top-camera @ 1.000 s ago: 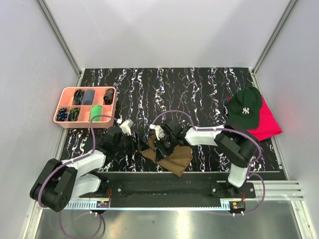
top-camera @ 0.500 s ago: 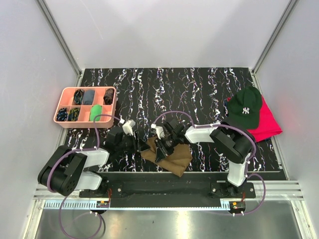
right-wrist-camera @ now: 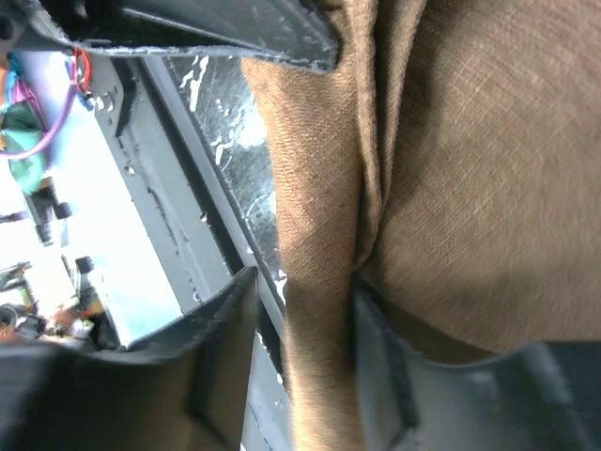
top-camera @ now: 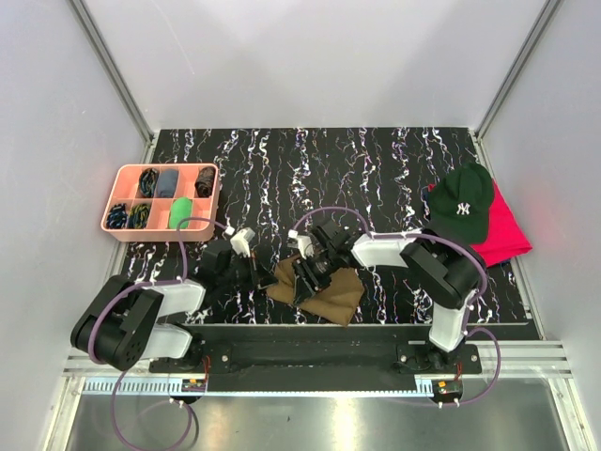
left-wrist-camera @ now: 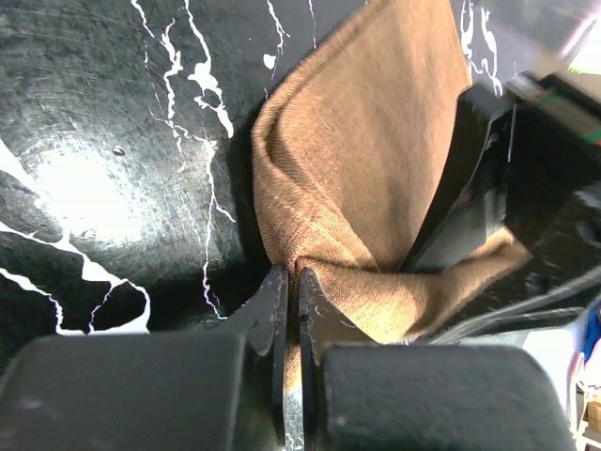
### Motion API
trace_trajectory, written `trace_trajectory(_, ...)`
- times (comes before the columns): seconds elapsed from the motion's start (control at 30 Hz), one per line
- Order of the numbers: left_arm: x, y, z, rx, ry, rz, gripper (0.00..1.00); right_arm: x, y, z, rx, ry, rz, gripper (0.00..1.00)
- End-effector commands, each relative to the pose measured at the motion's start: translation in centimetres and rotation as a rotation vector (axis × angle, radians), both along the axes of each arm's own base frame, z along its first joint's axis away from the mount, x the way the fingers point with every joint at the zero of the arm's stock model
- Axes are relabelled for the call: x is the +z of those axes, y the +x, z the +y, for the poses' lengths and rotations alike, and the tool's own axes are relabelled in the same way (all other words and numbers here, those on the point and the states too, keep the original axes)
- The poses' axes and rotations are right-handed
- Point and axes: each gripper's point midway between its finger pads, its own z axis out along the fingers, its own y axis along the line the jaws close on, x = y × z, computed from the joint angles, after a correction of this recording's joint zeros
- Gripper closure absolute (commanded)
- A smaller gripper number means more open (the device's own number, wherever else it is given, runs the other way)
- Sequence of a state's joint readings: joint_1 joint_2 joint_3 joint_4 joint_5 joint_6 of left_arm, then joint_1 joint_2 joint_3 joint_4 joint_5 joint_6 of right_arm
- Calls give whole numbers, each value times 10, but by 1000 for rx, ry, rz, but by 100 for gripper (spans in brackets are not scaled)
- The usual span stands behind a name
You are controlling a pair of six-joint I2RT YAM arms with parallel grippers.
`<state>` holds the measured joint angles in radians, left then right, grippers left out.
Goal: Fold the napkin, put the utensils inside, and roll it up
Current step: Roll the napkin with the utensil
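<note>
The olive-brown napkin (top-camera: pixel 329 293) lies bunched at the table's front edge between both arms. My left gripper (top-camera: pixel 269 276) is at its left end. In the left wrist view its jaws are shut (left-wrist-camera: pixel 291 278) on a pinched fold of the napkin (left-wrist-camera: pixel 357 160). My right gripper (top-camera: pixel 303 279) hangs over the napkin's middle. In the right wrist view its jaws stand apart (right-wrist-camera: pixel 302 282) around a rolled fold of the napkin (right-wrist-camera: pixel 319 216); the cloth rests against one finger and is clear of the other. The utensils are hidden.
A pink compartment tray (top-camera: pixel 158 236) with small items sits at the left. A dark green cap (top-camera: pixel 462 209) lies on a red cloth (top-camera: pixel 509 237) at the right. The metal rail (top-camera: pixel 310 352) along the table's front edge runs just below the napkin.
My left gripper lowered slightly at the napkin's left end and closed on its fold. The right gripper's jaws have widened around the cloth.
</note>
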<state>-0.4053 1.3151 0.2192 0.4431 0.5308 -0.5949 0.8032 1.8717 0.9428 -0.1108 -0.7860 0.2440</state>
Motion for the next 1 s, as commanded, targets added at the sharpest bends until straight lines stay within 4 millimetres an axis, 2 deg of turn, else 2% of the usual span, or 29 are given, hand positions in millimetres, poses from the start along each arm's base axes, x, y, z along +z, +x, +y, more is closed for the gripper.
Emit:
trace_trajectory(0.0,-5,-7,5,-2,42,49,100,11,36,-17,-107,-133,-166,45)
trace_trajectory(0.07,-5,-5,5,8,48,59,100,33,47,-21,-150,-150,-256,41)
trace_trajectory(0.1,-7,-6,7,15,59,76,100,45,45,-14,-136,-148,-308,40)
trace_trajectory(0.13,-4,-4,6,21,60,76,100,56,54,-16,-173,-188,-411,39)
trace_trajectory(0.17,-5,-4,7,25,64,86,100,59,53,-19,-169,-229,-468,38)
trace_trajectory(0.2,-7,-5,8,30,74,102,100,66,39,-7,-127,-233,-538,37)
trace_trajectory(0.23,-5,-3,8,33,78,102,100,69,50,-13,-175,-293,-644,37)
trace_trajectory(0.27,-5,-3,8,38,81,110,100,70,47,-12,-165,-315,-697,36)
trace_trajectory(0.3,-7,-4,9,43,91,127,100,70,36,-7,-137,-326,-743,36)
trace_trajectory(0.4,-8,-3,10,46,105,147,100,65,36,-9,-124,-405,-881,34)
trace_trajectory(0.53,-9,-2,9,40,113,167,100,47,19,-4,-31,-485,-1017,34)
trace_trajectory(0.6,-10,-2,8,36,111,176,100,35,16,-6,-3,-529,-1047,34)
trace_trajectory(0.8,-11,-3,7,25,109,183,100,19,7,-1,64,-544,-1066,33)
trace_trajectory(0.97,-10,-3,7,20,110,182,100,4,9,-10,81,-590,-1065,34)
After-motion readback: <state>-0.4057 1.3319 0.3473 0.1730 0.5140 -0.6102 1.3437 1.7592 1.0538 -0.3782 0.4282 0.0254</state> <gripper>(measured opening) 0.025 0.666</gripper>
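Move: The rolled near-left edge of the napkin lies loosely between the right hand's open fingers, its middle roughly 2 cm back of that hand and 1 cm lower. The napkin's left corner, already pinched in the left hand, is some 9 cm to the right hand's left and 3 cm ahead; the flat part centres about 5 cm ahead and 4 cm right. From the left hand the rolled edge's middle is about 6 cm back and 9 cm right. The right hand opens wider to let go of the rolled edge, swings forward and up and peaks more than 6 cm above its start, then comes back and down to almost the same spot, its wrist turning some 65 degrees so that fingers which pointed left and down now point steeply down and forward, spread astride the roll from the near side. Meanwhile the shut left fingers keep their pinch on the napkin's left corner, holding it in place while that wrist tilts about 10 degrees. ##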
